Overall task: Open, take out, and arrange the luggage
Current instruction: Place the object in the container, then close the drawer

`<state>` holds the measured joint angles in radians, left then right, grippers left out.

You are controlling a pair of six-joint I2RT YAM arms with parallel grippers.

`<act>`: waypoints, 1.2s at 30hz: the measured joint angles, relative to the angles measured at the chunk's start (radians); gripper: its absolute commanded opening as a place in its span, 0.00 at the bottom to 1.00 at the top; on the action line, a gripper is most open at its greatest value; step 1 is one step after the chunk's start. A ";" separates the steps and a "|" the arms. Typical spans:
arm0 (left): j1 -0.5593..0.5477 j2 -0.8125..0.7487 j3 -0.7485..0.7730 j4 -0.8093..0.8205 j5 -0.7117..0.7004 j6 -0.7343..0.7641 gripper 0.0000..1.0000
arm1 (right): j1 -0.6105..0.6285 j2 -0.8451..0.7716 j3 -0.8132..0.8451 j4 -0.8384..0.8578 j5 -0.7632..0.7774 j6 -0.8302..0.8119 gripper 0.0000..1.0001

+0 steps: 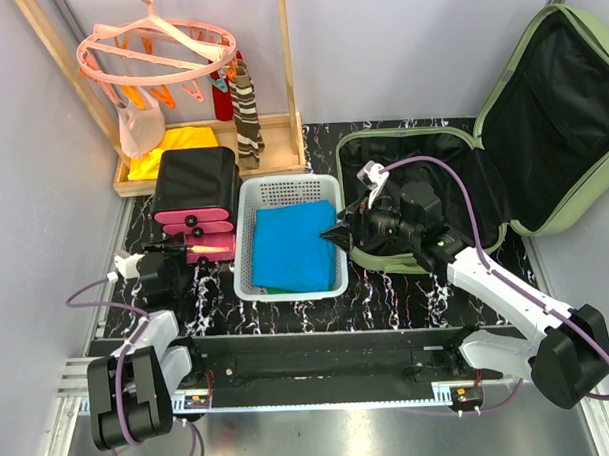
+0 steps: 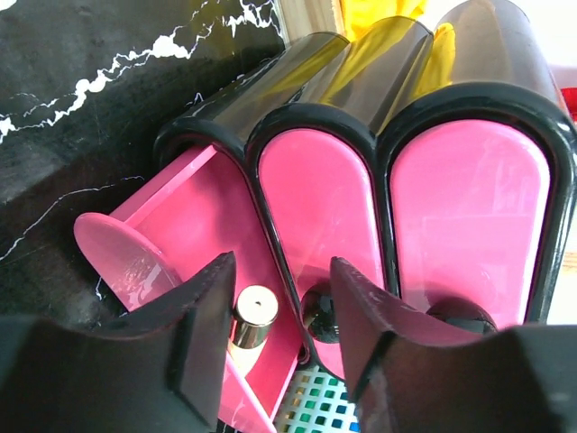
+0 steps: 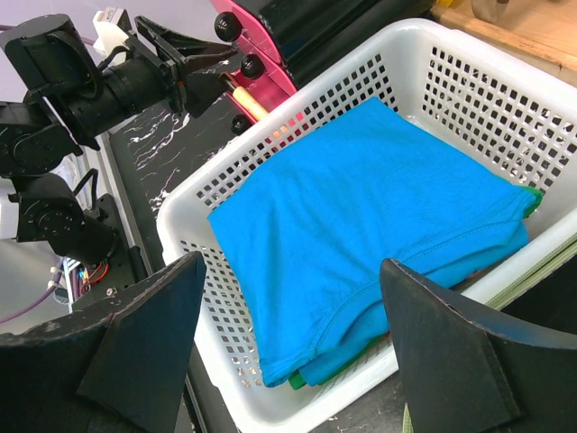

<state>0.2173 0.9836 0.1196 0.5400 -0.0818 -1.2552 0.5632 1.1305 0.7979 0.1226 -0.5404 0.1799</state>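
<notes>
The light-green luggage [image 1: 583, 193] lies open at the right, its lid leaning up against the wall and its black lining [image 1: 463, 172] showing. My right gripper [image 1: 340, 232] is open and empty. It hovers over the right edge of a white basket [image 1: 246, 205], above a folded blue shirt [image 3: 361, 207], with its jaws wide apart [image 3: 293, 298]. My left gripper [image 1: 190, 250] is open in front of a black case with pink drawers [image 1: 195, 187]. In the left wrist view its jaws [image 2: 275, 289] stand either side of a gold tube [image 2: 252, 316] in the open bottom drawer [image 2: 207, 207] and a black knob [image 2: 317, 311].
A wooden rack at the back left carries a pink round hanger [image 1: 158, 48], a striped cloth [image 1: 248, 115] and a yellow cloth [image 1: 171, 143]. A green garment [image 3: 338, 347] lies under the blue shirt. The black marble tabletop [image 1: 387, 300] shows in front of the basket.
</notes>
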 measured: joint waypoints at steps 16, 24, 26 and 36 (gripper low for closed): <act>0.001 -0.193 0.104 -0.184 -0.090 0.158 0.88 | 0.000 0.000 0.000 -0.001 0.000 -0.012 0.88; 0.034 -0.221 0.127 -0.308 -0.114 0.236 0.87 | 0.000 0.000 0.000 -0.001 0.001 -0.030 0.88; 0.034 -0.214 0.119 -0.322 -0.095 0.234 0.87 | 0.000 0.000 0.000 -0.001 0.001 -0.031 0.88; 0.034 -0.169 0.037 -0.303 0.019 0.185 0.85 | 0.000 0.000 0.000 -0.006 0.001 -0.035 0.88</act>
<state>0.2508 0.8143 0.1570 0.2375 -0.0631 -1.0706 0.5632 1.1305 0.7979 0.1165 -0.5392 0.1444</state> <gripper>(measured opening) 0.875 0.875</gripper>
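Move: The cream stick with the metal end leans in the open bottom pink drawer, its left end still between the left hand's half-open fingers. The stick's middle is about 5 cm to the right and 2 cm below, the drawer's middle some 6 cm right and 3 cm down. The black box stands about 11 cm ahead and 3 cm right, the white basket roughly 24 cm right and 1 cm ahead. From the right hand the drawer is about 27 cm left, 2 cm ahead and 16 cm below. The stick's metal end is left free in the drawer as the left fingers spread from half open to wide. The left hand climbs about 6 cm clear of the drawer, swinging some 3 cm left and rolling its left side up, then sinks about 7 cm while coming back right and drawing back 2 cm, tipping slightly down, to stay open just in front of the drawer. ##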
